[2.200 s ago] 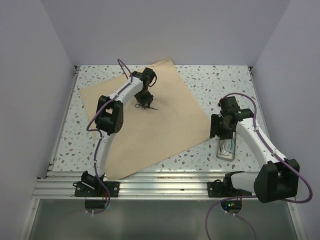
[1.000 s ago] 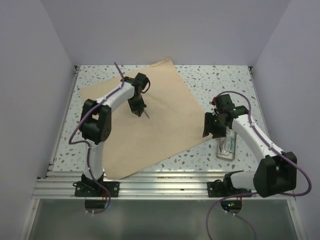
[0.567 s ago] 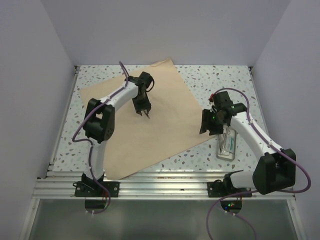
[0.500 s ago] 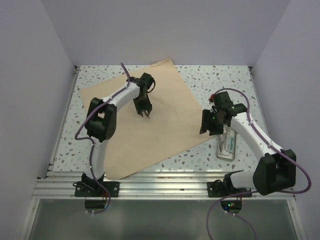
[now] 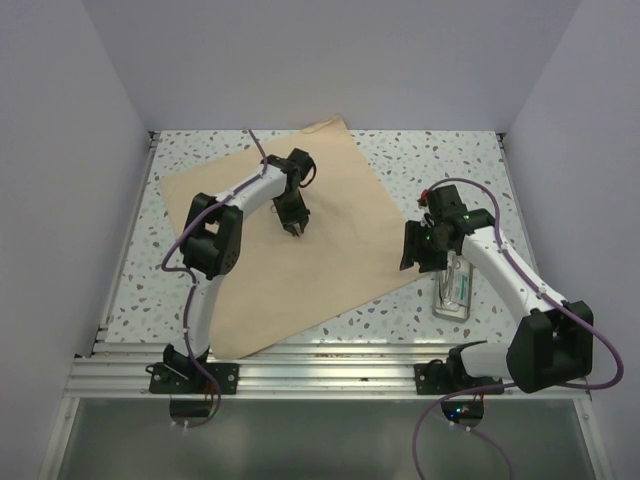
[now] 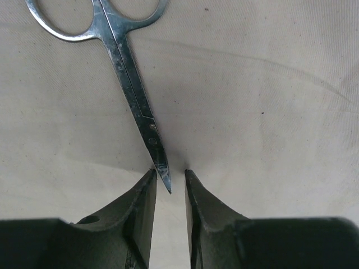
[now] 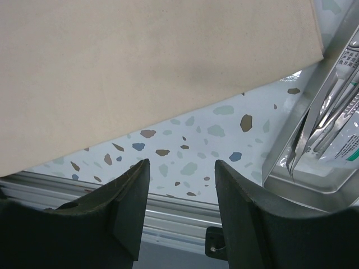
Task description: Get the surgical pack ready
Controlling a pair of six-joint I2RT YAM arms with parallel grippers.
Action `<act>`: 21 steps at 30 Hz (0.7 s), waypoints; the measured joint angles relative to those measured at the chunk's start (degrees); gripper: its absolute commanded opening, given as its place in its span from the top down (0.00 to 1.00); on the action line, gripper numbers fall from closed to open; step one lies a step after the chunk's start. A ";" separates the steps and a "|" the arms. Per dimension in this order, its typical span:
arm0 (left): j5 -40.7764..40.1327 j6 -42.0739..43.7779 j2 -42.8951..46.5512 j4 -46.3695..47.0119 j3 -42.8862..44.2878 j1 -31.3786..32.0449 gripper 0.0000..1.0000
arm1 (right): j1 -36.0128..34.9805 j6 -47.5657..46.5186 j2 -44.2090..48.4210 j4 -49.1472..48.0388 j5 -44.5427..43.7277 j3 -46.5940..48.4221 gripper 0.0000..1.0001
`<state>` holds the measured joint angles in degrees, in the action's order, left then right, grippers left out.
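The surgical pack (image 5: pixel 300 280) is a wide tan sheet spread flat across the table. Steel scissors (image 6: pixel 126 73) lie on the sheet (image 6: pixel 252 112), handles pointing away from me. My left gripper (image 6: pixel 169 171) stands just above the sheet near its middle (image 5: pixel 296 228). Its jaws are narrowly open, and the scissors' tip lies loose in the gap. My right gripper (image 7: pixel 182 162) hovers open and empty over the speckled table, beside the sheet's right corner (image 5: pixel 415 258).
A small metal tray (image 5: pixel 455 295) sits right of the sheet under my right arm. Its rim (image 7: pixel 291 174) shows in the right wrist view, with forceps (image 7: pixel 314 129) and packets inside. The table's metal front rail (image 5: pixel 320 375) runs along the near edge.
My left gripper has closed a little and has shifted slightly toward me. My right gripper has edged left, away from the tray.
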<state>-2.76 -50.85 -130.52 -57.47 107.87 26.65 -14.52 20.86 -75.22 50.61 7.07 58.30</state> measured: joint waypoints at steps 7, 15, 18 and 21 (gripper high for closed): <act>0.42 -0.63 -0.09 -0.02 -0.76 0.00 0.71 | 0.00 -0.11 -0.02 -0.09 0.00 -0.09 0.46; 0.39 -0.52 -0.09 -0.09 -0.87 0.02 0.81 | 0.00 -0.09 -0.15 -0.70 0.02 -0.09 0.46; 0.35 0.02 -0.09 -0.52 -0.87 0.00 0.96 | 0.00 -0.09 -0.22 -0.92 0.02 -0.09 0.46; 0.44 0.94 -0.09 -0.57 -0.87 0.00 1.00 | 0.00 -0.09 -0.55 -0.92 0.09 -0.04 0.46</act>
<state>-2.33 -49.91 -130.61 -58.04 107.00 26.65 -14.52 20.78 -75.77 49.69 7.16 58.26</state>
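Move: The scissors lie flat on the cloth, their points already between the left gripper's parted fingertips. Their middle is about 4 cm ahead of that hand and 3 cm to its left, barely below it, with the finger rings farther out at some 7 cm ahead and 5 cm left. The cloth around them is bare. From the right hand the scissors' middle is roughly 19 cm ahead, 30 cm to the left and 10 cm below. Ease the left gripper back and slightly down, under 1 cm in all, so the fingertips settle at cloth level astride the scissors' points. Then hold it almost still and close the fingers from about a third open to nearly shut, pinching the blades by their very tips, without turning the wrist. ##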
